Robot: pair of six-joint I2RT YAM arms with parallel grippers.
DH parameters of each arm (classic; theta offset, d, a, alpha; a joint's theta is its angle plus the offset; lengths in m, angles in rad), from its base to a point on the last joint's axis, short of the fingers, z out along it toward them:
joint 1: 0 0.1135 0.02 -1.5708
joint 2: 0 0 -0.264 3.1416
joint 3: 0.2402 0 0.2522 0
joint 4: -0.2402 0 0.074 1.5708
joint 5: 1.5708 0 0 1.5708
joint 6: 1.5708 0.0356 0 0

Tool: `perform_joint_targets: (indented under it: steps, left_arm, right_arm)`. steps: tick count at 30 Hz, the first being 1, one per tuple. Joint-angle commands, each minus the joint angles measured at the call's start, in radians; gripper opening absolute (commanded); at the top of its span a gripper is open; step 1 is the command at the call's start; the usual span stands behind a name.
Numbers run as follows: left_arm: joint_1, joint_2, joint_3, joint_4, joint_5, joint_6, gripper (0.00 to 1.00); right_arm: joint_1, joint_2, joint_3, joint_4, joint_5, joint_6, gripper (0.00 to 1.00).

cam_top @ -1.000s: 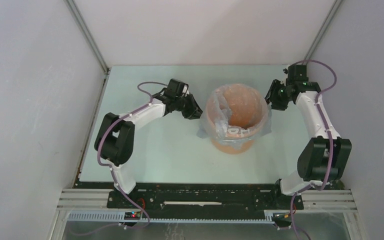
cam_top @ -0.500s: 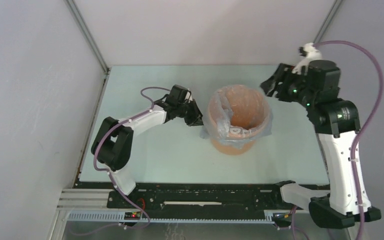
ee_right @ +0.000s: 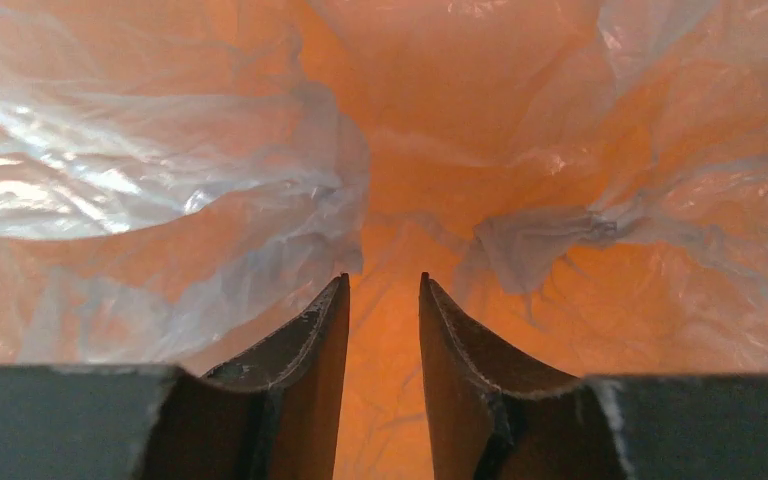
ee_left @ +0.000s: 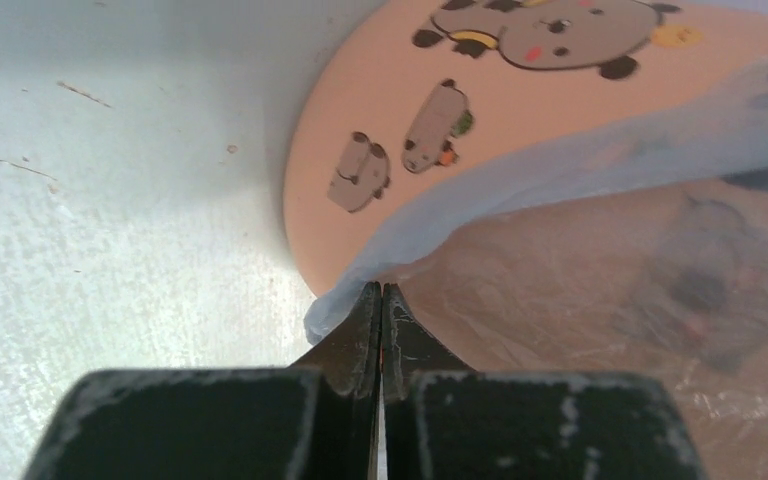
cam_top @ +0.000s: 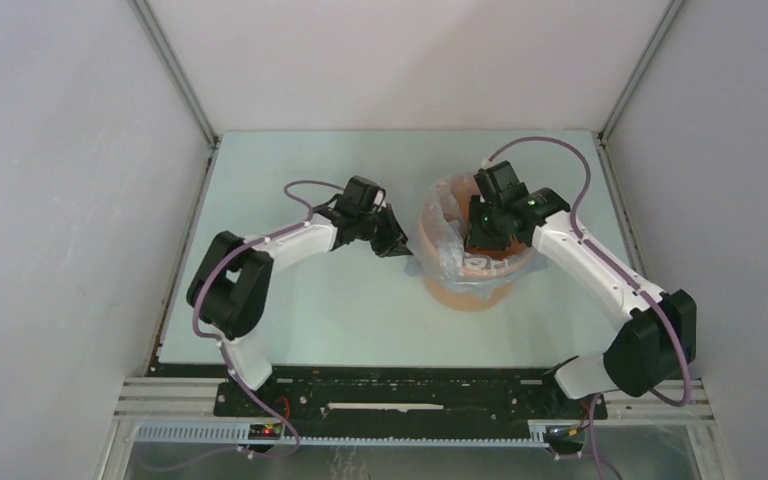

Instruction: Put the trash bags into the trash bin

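The orange trash bin (cam_top: 465, 295) stands upright at the table's middle. The pale blue trash bag (cam_top: 438, 245) lines it, with its film folded out over the rim and hanging down the left side. My left gripper (cam_top: 398, 247) is low beside the bin's left wall. In the left wrist view it (ee_left: 381, 290) is shut on the bag's hanging edge (ee_left: 332, 313), against the bin (ee_left: 560, 100). My right gripper (cam_top: 482, 238) reaches down into the bin's mouth. In the right wrist view it (ee_right: 384, 282) is open by a narrow gap with nothing between the fingers, and wrinkled bag film (ee_right: 160, 180) is all around it.
Cartoon animal stickers (ee_left: 550, 25) mark the bin's wall. The pale green tabletop (cam_top: 290, 300) is fenced by white walls at the left, back and right. A black rail (cam_top: 390, 395) carrying the arm bases runs along the near edge.
My right arm rose from the bin's far right and swung over the rim, down into the bin. My left gripper edged towards the bin and shut on the bag's edge.
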Motion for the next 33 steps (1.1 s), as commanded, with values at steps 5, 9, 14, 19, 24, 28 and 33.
perform_joint_targets:
  steps: [5,9,14,19,24,28,33]
  left_arm:
    - [0.003,0.074,0.046,-0.027,-0.090,0.041,0.00]
    - [0.001,0.113,0.078,-0.054,-0.103,0.061,0.00]
    - [-0.002,0.108,0.083,-0.056,-0.099,0.073,0.00]
    - [-0.003,0.084,0.094,-0.069,-0.078,0.100,0.00]
    - [-0.005,0.024,0.095,-0.114,-0.096,0.170,0.01]
    - [-0.004,0.010,0.086,-0.127,-0.092,0.198,0.01]
    - [-0.005,0.016,0.088,-0.135,-0.080,0.209,0.02]
  right_arm:
    - [0.112,0.093,-0.068,0.256,0.103,0.094,0.40]
    - [0.129,0.177,-0.107,0.310,0.136,0.151,0.41]
    - [0.128,0.206,-0.166,0.381,0.167,0.132,0.44]
    - [0.123,0.204,-0.186,0.395,0.124,0.100,0.49]
    - [0.109,0.059,-0.117,0.293,0.101,0.061,0.61]
    - [0.096,-0.064,-0.087,0.244,0.109,0.032,0.67]
    - [0.072,-0.108,-0.054,0.191,0.145,0.010,0.66]
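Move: The right hand is already down inside the bag-lined trash bin. The trash bag's middle lies about 6 cm below its fingers and 2 cm to the left, level fore and aft. The trash bin's middle is 2 cm left and some 5 cm below. For the left hand, closed at the bag's outer edge, the bag's and bin's middles both lie about 13 cm to the right, 1 cm ahead and 1 cm up. Right fingers plunge some 10 cm into the bag, then rise 13, widening, while the left lowers its pinched edge. ##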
